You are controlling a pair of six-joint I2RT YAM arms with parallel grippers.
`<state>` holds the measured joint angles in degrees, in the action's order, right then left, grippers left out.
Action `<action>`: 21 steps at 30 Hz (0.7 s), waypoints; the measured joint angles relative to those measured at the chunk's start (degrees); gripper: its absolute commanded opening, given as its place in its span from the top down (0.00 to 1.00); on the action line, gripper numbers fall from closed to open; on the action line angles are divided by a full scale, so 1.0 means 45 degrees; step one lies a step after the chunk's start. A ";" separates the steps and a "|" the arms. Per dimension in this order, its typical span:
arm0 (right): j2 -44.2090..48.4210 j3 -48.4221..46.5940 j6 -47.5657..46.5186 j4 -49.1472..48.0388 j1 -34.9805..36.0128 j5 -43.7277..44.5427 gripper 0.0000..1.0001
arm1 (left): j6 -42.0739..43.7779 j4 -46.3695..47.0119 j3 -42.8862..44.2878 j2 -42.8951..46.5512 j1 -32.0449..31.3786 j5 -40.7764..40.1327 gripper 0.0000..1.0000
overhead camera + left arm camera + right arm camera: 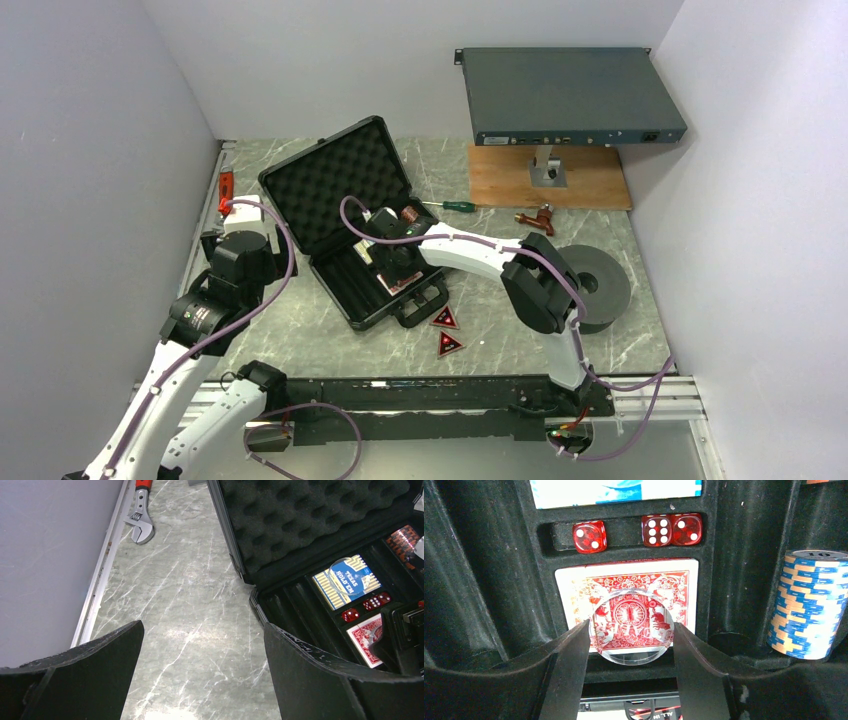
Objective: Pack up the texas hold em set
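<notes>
The black briefcase [335, 180] lies open with its egg-crate foam lid up. My right gripper [631, 635] is inside its tray, opening around a clear round disc [633, 625] just above the red card deck [571, 587]. Three red dice [589, 536] sit in a slot beyond it, and a blue chip roll [809, 605] stands on the right. The blue deck [347, 580] carries another clear disc. Two red-black triangular tokens [445, 318] lie on the table in front of the case. My left gripper [202, 625] hangs open over bare table left of the case.
A grey rack-mount box [570, 95] stands on a post over a wooden board [550, 180] at the back right. A black round disc [600, 280] sits right of the case. A green screwdriver [455, 206] and a red-handled wrench [141, 515] lie nearby.
</notes>
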<state>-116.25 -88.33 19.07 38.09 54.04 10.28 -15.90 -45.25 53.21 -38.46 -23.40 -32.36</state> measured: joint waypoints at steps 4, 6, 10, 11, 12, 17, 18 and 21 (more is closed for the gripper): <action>0.0000 -0.0034 0.0034 0.0107 0.0005 -0.0024 0.27 | 0.0000 -0.0005 0.0000 -0.0005 0.0019 0.0000 0.04; 0.0024 -0.0034 0.0092 0.0321 0.0029 -0.0034 0.07 | 0.0000 -0.0005 -0.0005 -0.0005 0.0019 0.0000 0.04; 0.0078 -0.0049 0.0146 0.0627 0.0083 -0.0058 0.03 | 0.0000 -0.0005 -0.0005 -0.0005 0.0019 0.0005 0.04; 0.0102 -0.0049 0.0131 0.0665 0.0087 -0.0068 0.03 | 0.0000 -0.0005 0.0000 -0.0005 0.0019 0.0005 0.04; 0.0136 -0.0049 0.0141 0.0738 0.0092 -0.0073 0.03 | -0.0005 -0.0005 0.0000 -0.0005 0.0019 0.0005 0.04; 0.0398 -0.0049 0.0141 0.1015 0.0117 -0.0083 0.02 | -0.0005 -0.0005 0.0000 -0.0005 0.0019 0.0005 0.04; 0.0471 -0.0049 0.0141 0.1044 0.0117 -0.0083 0.02 | -0.0005 -0.0005 0.0000 -0.0005 0.0019 0.0000 0.04; 0.0816 -0.0053 0.0141 0.1069 0.0121 -0.0112 0.02 | 0.0000 -0.0005 0.0000 -0.0005 0.0019 0.0005 0.04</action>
<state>-112.57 -88.58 19.70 42.89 54.59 9.78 -15.90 -45.28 53.21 -38.48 -23.31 -32.34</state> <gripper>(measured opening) 0.974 0.959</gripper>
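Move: The right hand still holds the clear disc just above the red cards in the case. Their middle is about 1 cm ahead, not off to either side, and about 1 cm below. The pair of dice sits some 6 cm ahead and 1 cm left, the blue box roughly 9 cm ahead and 5 cm left, the blue chips about 7 cm ahead and 8 cm right. From the idle left hand the cards lie some 6 cm ahead, 25 cm right and 21 cm below. Easing back and slightly right by about 1.5 cm over the red cards, the right hand spreads its fingers from a little over half open to wide and lets go of the clear disc's rim. It then rises about 2 cm, clear of the disc, staying pointed down with hardly any turn. ##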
